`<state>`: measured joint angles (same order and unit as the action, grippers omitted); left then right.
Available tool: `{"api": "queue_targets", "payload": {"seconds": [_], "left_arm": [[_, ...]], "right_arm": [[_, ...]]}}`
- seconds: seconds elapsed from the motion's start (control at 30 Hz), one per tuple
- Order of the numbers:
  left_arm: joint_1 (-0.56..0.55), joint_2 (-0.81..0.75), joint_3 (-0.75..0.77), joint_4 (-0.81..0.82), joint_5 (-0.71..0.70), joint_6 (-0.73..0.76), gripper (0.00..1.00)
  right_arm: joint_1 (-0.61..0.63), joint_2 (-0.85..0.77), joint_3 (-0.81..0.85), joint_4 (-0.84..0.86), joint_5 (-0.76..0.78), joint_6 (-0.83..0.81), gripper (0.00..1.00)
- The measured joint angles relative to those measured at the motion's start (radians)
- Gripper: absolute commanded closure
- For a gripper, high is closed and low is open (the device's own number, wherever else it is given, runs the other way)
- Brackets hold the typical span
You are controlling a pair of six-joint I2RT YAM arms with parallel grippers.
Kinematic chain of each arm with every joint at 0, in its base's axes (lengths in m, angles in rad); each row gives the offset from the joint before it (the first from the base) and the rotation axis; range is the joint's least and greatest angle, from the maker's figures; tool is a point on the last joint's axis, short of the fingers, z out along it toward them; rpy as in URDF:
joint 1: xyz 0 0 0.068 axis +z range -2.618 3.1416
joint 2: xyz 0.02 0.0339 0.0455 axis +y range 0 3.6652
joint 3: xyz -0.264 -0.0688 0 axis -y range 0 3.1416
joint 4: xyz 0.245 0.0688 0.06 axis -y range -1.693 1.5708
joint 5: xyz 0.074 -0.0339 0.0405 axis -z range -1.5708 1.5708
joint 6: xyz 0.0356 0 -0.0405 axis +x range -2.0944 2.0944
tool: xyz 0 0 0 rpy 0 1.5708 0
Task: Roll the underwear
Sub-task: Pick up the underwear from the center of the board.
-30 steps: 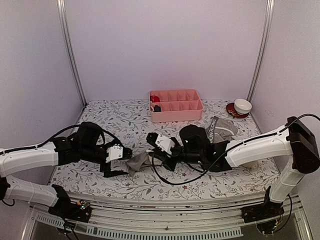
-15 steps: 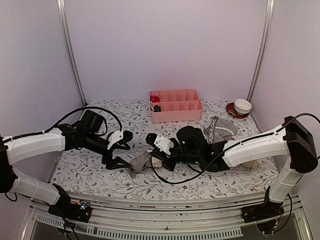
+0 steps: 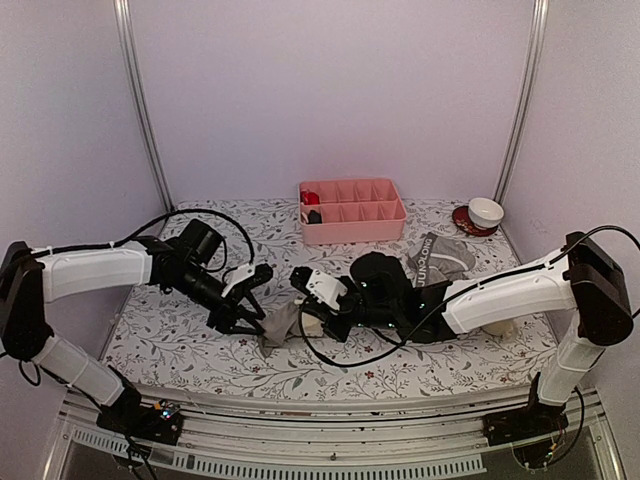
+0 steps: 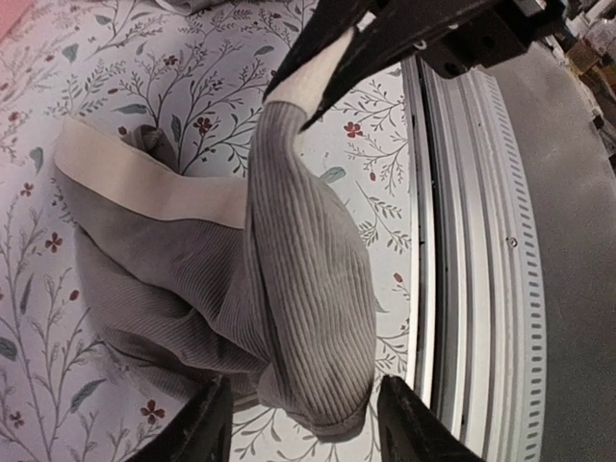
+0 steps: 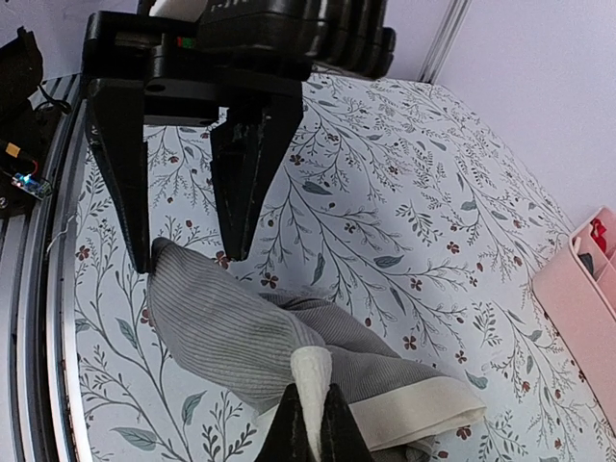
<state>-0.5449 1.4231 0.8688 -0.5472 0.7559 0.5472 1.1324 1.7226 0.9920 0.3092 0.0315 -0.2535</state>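
Observation:
The plain grey briefs (image 3: 284, 323) with a pale waistband lie bunched on the floral table between my two grippers. My right gripper (image 3: 314, 322) is shut on a fold of the pale waistband (image 5: 313, 371) and holds it up. My left gripper (image 3: 257, 306) is open, and its two fingers (image 4: 207, 423) straddle the grey free end of the briefs (image 4: 298, 289) without closing on it. It also shows in the right wrist view (image 5: 186, 258). The grey boxer-briefs (image 3: 441, 259) with a dark lettered waistband lie behind my right arm.
A pink divided tray (image 3: 352, 224) stands at the back centre, holding small red and dark items. A white bowl (image 3: 486, 211) on a red saucer sits at the back right. The table's metal front rail (image 4: 462, 241) runs close beside the briefs.
My left arm has swung back and round, and its open gripper now points at the briefs' left end from farther back. My right gripper has stayed shut on the waistband.

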Motion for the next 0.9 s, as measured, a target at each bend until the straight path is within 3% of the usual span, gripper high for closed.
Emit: {"api": "queue_targets", "payload": {"seconds": [0.23,0.47,0.73,0.9], "left_arm": [[0.0,0.04,0.01,-0.036,0.023,0.013,0.7],[0.0,0.054,0.045,-0.06,0.039,0.024,1.0],[0.0,0.066,0.056,-0.063,0.023,0.025,1.0],[0.0,-0.048,0.043,-0.014,-0.148,0.017,1.0]], "right_arm": [[0.0,0.001,0.0,-0.005,0.005,-0.007,0.98],[0.0,0.001,0.0,-0.011,0.015,-0.013,0.98],[0.0,0.001,0.009,-0.013,0.017,-0.02,0.98],[0.0,0.001,0.01,-0.018,0.018,-0.04,0.98]]}}
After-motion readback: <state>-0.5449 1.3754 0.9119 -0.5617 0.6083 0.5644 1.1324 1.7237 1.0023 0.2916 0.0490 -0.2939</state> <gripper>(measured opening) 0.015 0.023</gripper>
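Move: The underwear hangs by its pale waistband from the right fingers. Its middle is about 6 cm to the left hand's right, 2 cm ahead and 3 cm below, and its free grey end already sits between the open left fingers. From the right hand that middle lies some 6 cm left, 1 cm ahead and 5 cm below. The pink organizer stands roughly 30 cm ahead and 20 cm right of the left hand; the lettered cloth, about 19 cm ahead and 44 cm right. The left fingers, half open around the grey free end, pinch shut on it while the hand dips about 1 cm and stays almost in place; once shut, the hand draws that end forward by some 3 cm, rising and easing left away from the right hand, with a slight wrist turn of about 10 degrees. The right hand holds still, keeping its grip on the waistband. ##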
